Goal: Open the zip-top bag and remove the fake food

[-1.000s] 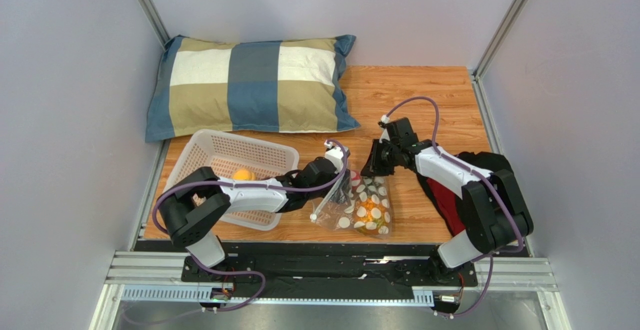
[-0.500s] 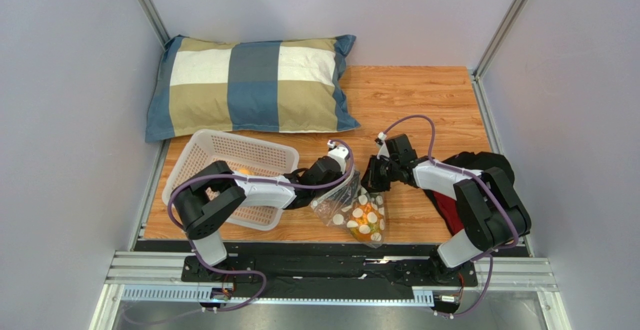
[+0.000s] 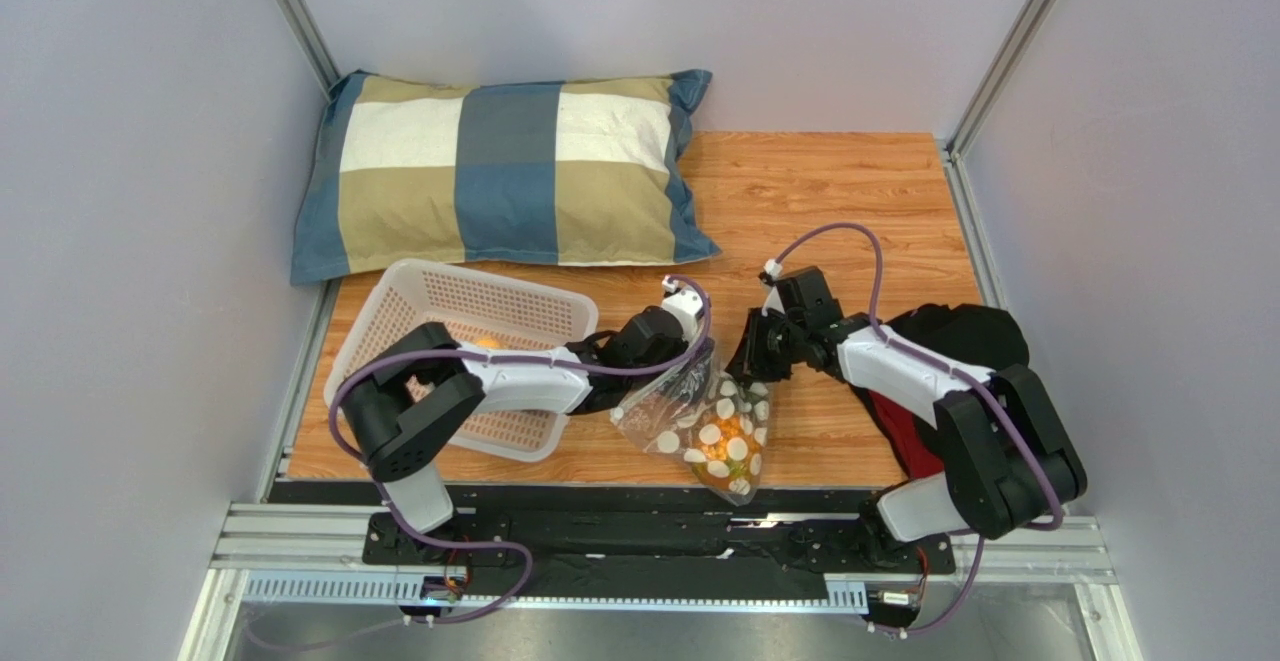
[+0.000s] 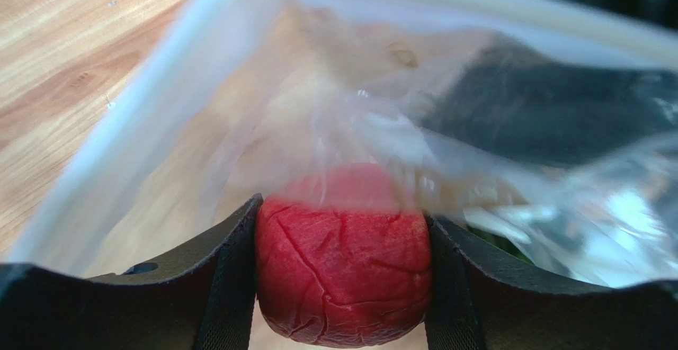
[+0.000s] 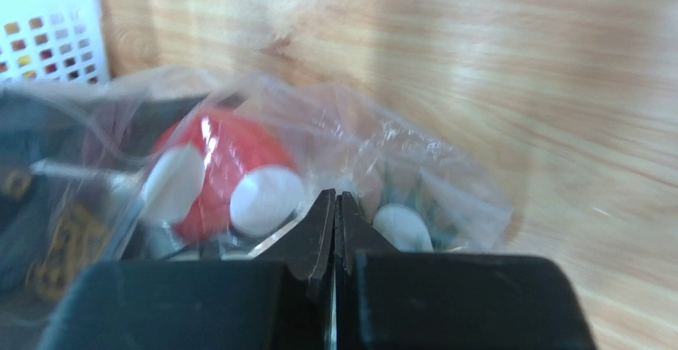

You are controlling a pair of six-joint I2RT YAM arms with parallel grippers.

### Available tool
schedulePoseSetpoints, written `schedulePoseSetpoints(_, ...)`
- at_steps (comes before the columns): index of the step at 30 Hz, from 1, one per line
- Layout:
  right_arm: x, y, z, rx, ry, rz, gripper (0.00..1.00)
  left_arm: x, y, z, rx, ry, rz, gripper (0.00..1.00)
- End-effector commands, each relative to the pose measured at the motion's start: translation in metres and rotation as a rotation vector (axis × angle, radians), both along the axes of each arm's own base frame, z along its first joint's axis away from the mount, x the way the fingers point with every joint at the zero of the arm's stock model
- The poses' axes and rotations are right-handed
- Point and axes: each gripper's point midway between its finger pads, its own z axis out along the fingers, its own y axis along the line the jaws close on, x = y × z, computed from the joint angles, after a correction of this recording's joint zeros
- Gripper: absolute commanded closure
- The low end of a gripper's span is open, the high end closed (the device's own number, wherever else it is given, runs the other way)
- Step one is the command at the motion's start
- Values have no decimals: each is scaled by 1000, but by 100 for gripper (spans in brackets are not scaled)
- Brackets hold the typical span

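Observation:
The clear zip-top bag [image 3: 709, 424] with white oval spots lies on the wood between my two arms, its mouth lifted toward the grippers. My left gripper [image 3: 693, 372] reaches into that mouth. In the left wrist view its fingers press both sides of a red berry [image 4: 342, 274], part of the fake food, and the bag's film [image 4: 239, 88] hangs around it. My right gripper [image 3: 747, 355] is shut, pinching the bag's upper edge [image 5: 430, 175]. The right wrist view shows the berry [image 5: 215, 167] through the plastic. An orange-yellow piece [image 3: 718, 436] stays inside the bag.
A white perforated basket [image 3: 394, 301] stands left of the bag, an orange fruit [image 3: 484, 342] showing inside it behind my left arm. A checked pillow [image 3: 504, 166] lies at the back. A dark and red cloth [image 3: 902, 424] sits under my right arm.
My left gripper pushed further into the bag's mouth, spread wide, then closed on the red berry. The right gripper dropped a little nearer and the bag shifted toward the front edge.

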Motion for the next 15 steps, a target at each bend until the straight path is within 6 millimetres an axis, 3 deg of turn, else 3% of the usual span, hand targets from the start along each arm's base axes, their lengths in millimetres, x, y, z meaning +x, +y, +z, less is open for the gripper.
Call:
schedulePoseSetpoints(1, 31, -28, 30, -187, -155, -59, 100, -22, -6, 66, -145, 13, -92, 100)
schedulePoseSetpoints(6, 41, -67, 62, -356, -257, -169, 98, -51, -2, 87, -210, 120, -153, 100)
schedulePoseSetpoints(9, 21, -87, 66, -406, -223, -226, 72, -63, -5, 93, -244, 167, -190, 100)
schedulePoseSetpoints(10, 13, -92, 70, -391, -219, -238, 56, -66, -6, 93, -255, 176, -204, 100)
schedulePoseSetpoints(11, -3, -89, 60, -335, -162, -247, 47, -67, -6, 91, -260, 186, -199, 100)
schedulePoseSetpoints(13, -11, -87, 58, -232, -135, -289, 25, -71, -5, 90, -258, 205, -210, 100)
schedulePoseSetpoints(14, -19, -80, 63, -151, -143, -285, 18, -71, -4, 93, -257, 205, -210, 100)
schedulePoseSetpoints(15, -29, -79, 47, -115, -92, -318, 14, -73, 0, 90, -235, 215, -205, 100)
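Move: The left hand already grips the red food in the bag's mouth; the white basket's middle lies roughly 30 cm to its left, about level ahead and in height. The orange food in the bag is some 11 cm back and 2 cm right, a little lower. For the right hand, shut at the bag's far right edge, the bag's middle lies about 10 cm back and 4 cm left, slightly lower, and the red food about 4 cm left, level ahead. Left hand raises the gripped red food some 9 cm, drawing back; right hand retreats rightward and up, opening. ##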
